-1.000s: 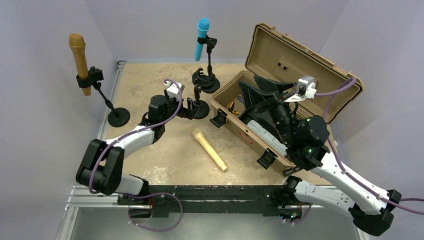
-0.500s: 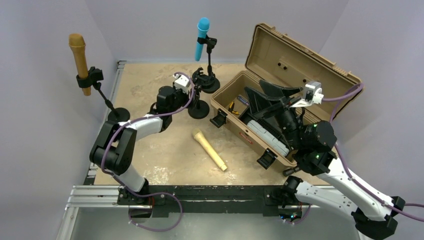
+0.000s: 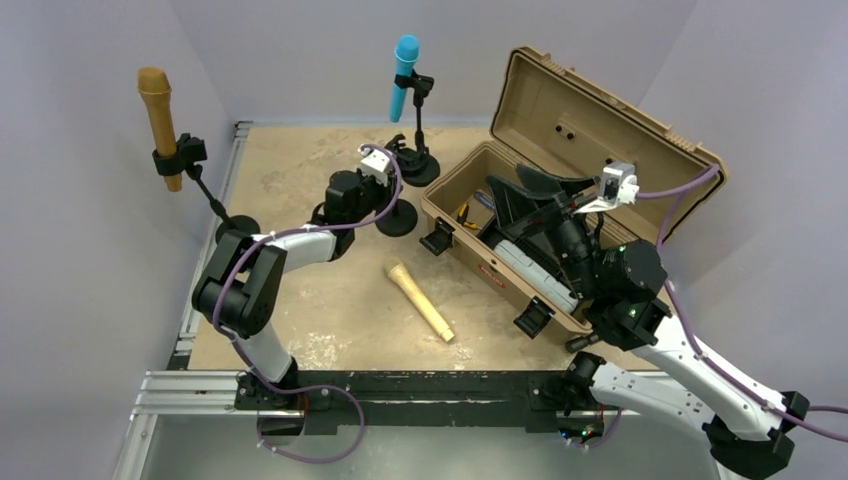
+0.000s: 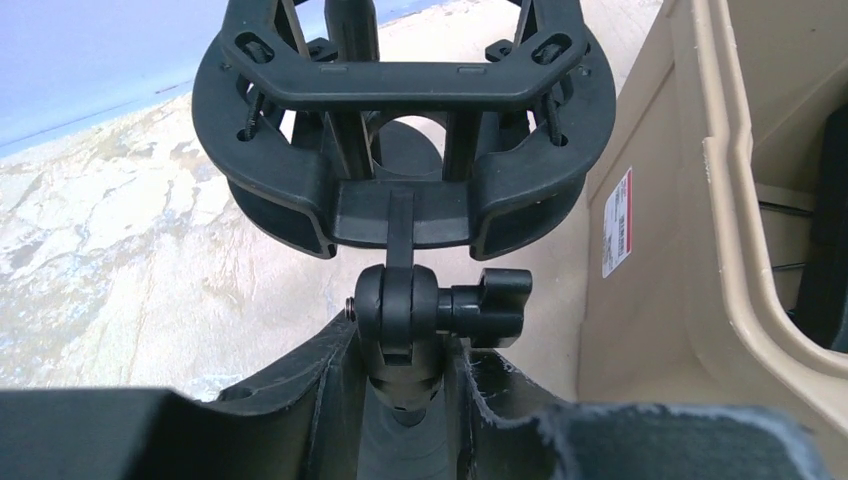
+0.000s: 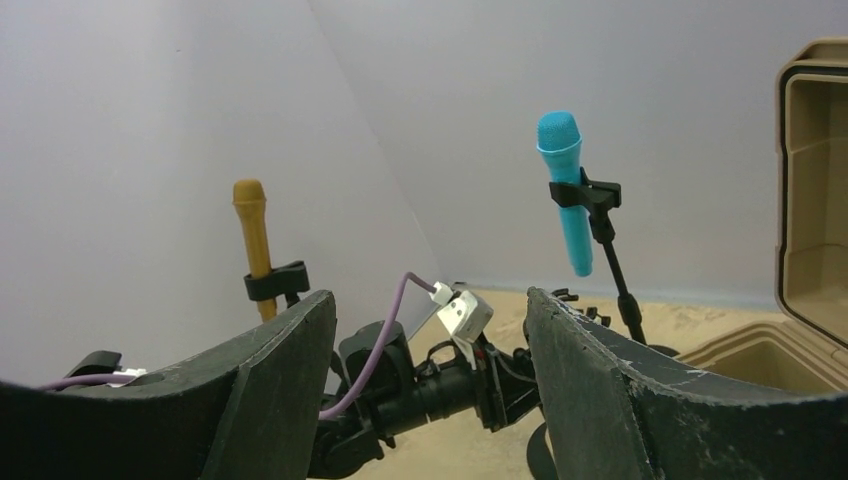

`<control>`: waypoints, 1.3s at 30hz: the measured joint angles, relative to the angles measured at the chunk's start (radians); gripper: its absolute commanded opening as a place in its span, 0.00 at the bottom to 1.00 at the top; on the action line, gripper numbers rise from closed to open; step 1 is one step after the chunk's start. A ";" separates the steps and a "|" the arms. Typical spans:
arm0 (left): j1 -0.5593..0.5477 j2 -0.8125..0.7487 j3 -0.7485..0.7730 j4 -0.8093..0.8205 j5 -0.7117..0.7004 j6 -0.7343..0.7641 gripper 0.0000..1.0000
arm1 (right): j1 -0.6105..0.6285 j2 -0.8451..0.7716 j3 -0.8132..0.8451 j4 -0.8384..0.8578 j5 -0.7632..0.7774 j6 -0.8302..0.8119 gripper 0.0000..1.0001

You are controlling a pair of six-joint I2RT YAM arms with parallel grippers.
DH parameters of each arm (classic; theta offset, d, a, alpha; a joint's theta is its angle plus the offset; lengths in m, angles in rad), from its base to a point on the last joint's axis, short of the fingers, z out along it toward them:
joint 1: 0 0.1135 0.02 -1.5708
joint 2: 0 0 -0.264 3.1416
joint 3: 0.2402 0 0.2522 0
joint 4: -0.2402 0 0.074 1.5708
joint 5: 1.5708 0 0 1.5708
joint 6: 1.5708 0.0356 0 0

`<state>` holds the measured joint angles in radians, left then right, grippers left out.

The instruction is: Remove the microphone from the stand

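A blue microphone (image 3: 404, 74) stands clipped in a black stand at the back; it also shows in the right wrist view (image 5: 563, 190). A brown microphone (image 3: 158, 112) sits clipped in a stand at the far left, also in the right wrist view (image 5: 254, 238). A beige microphone (image 3: 420, 299) lies loose on the table. My left gripper (image 3: 393, 188) (image 4: 405, 350) is shut on the neck of a short stand whose round clip (image 4: 400, 130) is empty. My right gripper (image 3: 525, 192) (image 5: 430, 300) is open and empty, raised over the case.
An open tan case (image 3: 600, 110) fills the right side of the table, with its wall close to the right of the short stand (image 4: 700, 200). The blue microphone's stand base (image 3: 422, 172) lies just behind the short stand's base (image 3: 398, 222).
My left gripper has moved back and up from the short stand's base to its neck under the empty clip. The right gripper has shifted slightly.
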<state>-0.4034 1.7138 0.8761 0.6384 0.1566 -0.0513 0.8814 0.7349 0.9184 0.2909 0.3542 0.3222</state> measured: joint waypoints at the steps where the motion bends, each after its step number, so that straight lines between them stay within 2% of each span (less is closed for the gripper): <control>1: -0.003 0.000 0.000 0.001 -0.008 0.005 0.17 | 0.000 0.005 0.000 0.000 0.002 0.000 0.69; 8: -0.005 -0.010 -0.019 0.013 -0.099 0.037 0.04 | 0.000 0.044 -0.003 0.002 0.004 0.000 0.69; 13: 0.003 -0.014 -0.024 0.025 -0.203 0.052 0.03 | 0.000 0.077 -0.013 0.001 0.003 0.000 0.69; 16: 0.045 -0.010 -0.009 0.004 -0.237 0.032 0.03 | 0.000 0.077 -0.020 0.000 0.004 0.000 0.69; 23: 0.184 0.075 0.141 -0.094 -0.301 -0.064 0.05 | 0.000 0.077 -0.020 0.001 0.005 0.008 0.69; 27: 0.207 0.168 0.279 -0.144 -0.348 -0.060 0.09 | 0.000 0.080 -0.020 -0.001 0.014 0.017 0.69; 30: 0.206 0.217 0.345 -0.156 -0.357 -0.049 0.21 | 0.000 0.086 -0.020 -0.010 0.021 0.028 0.69; 36: 0.207 0.236 0.369 -0.154 -0.391 -0.039 0.64 | 0.000 0.127 -0.019 -0.013 0.022 0.038 0.69; 39: 0.207 0.230 0.369 -0.154 -0.404 -0.054 0.74 | 0.000 0.188 -0.004 -0.014 0.023 0.038 0.69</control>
<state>-0.1963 1.9442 1.2449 0.4847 -0.2478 -0.1051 0.8814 0.9234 0.9142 0.2771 0.3771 0.3603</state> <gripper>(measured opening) 0.649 0.692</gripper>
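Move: The left hand already grips the pole of the empty stand; the clear table spot the stand goes to lies about 12 cm ahead, 14 cm left and some 14 cm down. The blue microphone's stand base is roughly 13 cm ahead and 6 cm right of this hand, the tan microphone lying about 20 cm back and 6 cm right. From the right hand, that spot is some 35 cm ahead, 41 cm left and 46 cm lower. Left hand moves the gripped empty stand 15 cm left, 12 forward, turning counter-clockwise, then opens; right hand sinks. ##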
